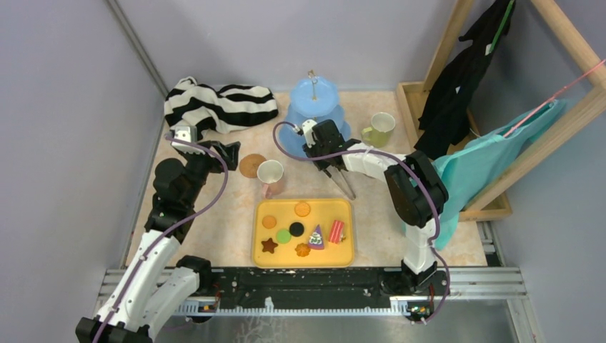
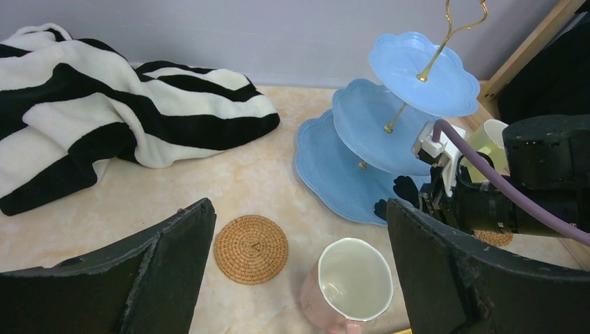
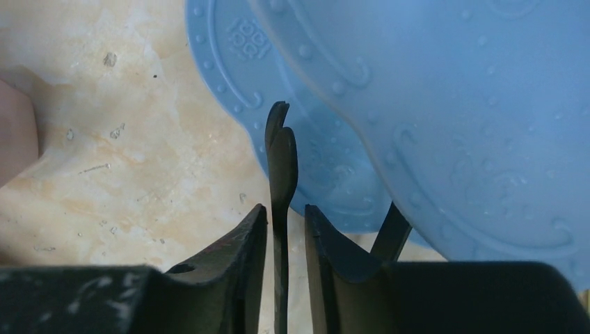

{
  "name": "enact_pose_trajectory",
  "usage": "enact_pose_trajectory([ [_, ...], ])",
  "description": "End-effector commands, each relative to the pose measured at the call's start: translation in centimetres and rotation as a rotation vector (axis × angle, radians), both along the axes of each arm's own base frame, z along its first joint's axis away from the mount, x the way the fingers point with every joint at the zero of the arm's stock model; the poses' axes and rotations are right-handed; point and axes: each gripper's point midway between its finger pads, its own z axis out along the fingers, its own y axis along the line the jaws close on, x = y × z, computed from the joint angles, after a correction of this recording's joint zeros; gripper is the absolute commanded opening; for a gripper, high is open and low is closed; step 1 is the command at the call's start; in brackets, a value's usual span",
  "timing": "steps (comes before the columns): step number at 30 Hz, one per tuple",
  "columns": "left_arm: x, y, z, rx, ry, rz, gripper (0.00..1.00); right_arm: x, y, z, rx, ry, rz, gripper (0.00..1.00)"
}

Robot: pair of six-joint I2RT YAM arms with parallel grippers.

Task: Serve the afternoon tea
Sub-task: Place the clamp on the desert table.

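The light-blue three-tier stand (image 1: 314, 107) (image 2: 341, 167) (image 3: 452, 104) stands at the back. My right gripper (image 1: 314, 153) (image 3: 286, 209) is low at its front edge. Its jaws stand a little apart around one thin dark arm of a pair of tongs (image 3: 280, 153) (image 1: 344, 184), with a narrow gap on each side. My left gripper (image 1: 223, 151) (image 2: 298, 203) is wide open and holds nothing, above a cork coaster (image 2: 250, 248) (image 1: 251, 165) and the pink cup (image 2: 351, 282) (image 1: 270, 174). A yellow tray (image 1: 261, 257) holds several toy cookies and cake slices. The yellow-green cup (image 1: 379, 128) stands to the right of the stand.
A black-and-white striped cloth (image 1: 218, 106) (image 2: 104, 111) lies at the back left. A wooden rack (image 1: 493, 207) with black and teal garments fills the right side. A second cork coaster (image 2: 495, 238) shows partly under my right arm.
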Motion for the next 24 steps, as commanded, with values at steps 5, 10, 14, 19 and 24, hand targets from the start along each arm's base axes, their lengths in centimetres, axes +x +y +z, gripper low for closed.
enact_pose_trajectory([
  [5,0.0,-0.3,0.6,-0.009,-0.028,-0.012,0.97,2.0,0.2,4.6,0.067,-0.142,-0.032,0.38],
  [10,0.0,0.1,0.6,-0.008,-0.032,0.004,0.97,1.6,0.0,7.4,0.111,-0.182,-0.038,0.41],
  [14,0.2,0.6,0.4,-0.001,-0.032,0.034,0.98,0.6,0.0,10.0,0.178,-0.201,-0.052,0.42],
  [19,1.2,1.1,0.2,0.006,-0.024,0.076,0.99,-0.8,-1.0,13.1,0.275,-0.25,-0.108,0.53],
  [24,2.1,0.6,0.7,0.014,-0.016,0.057,0.99,-2.5,-2.3,13.9,0.346,-0.312,-0.134,0.99],
])
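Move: The right hand, with the clamp still between its barely parted fingers, has the middle of the desert table's bottom plate about 7 cm ahead and 3 cm below. The green mug stands some 17 cm to its right and 8 cm farther out; the pink mug is about 13 cm to its left and 5 cm back. From the left hand, the bottom plate lies roughly 12 cm ahead, 21 cm right and 26 cm below. The right hand spreads its fingers wide off the clamp and rises about 11 cm, drawing slightly back. ##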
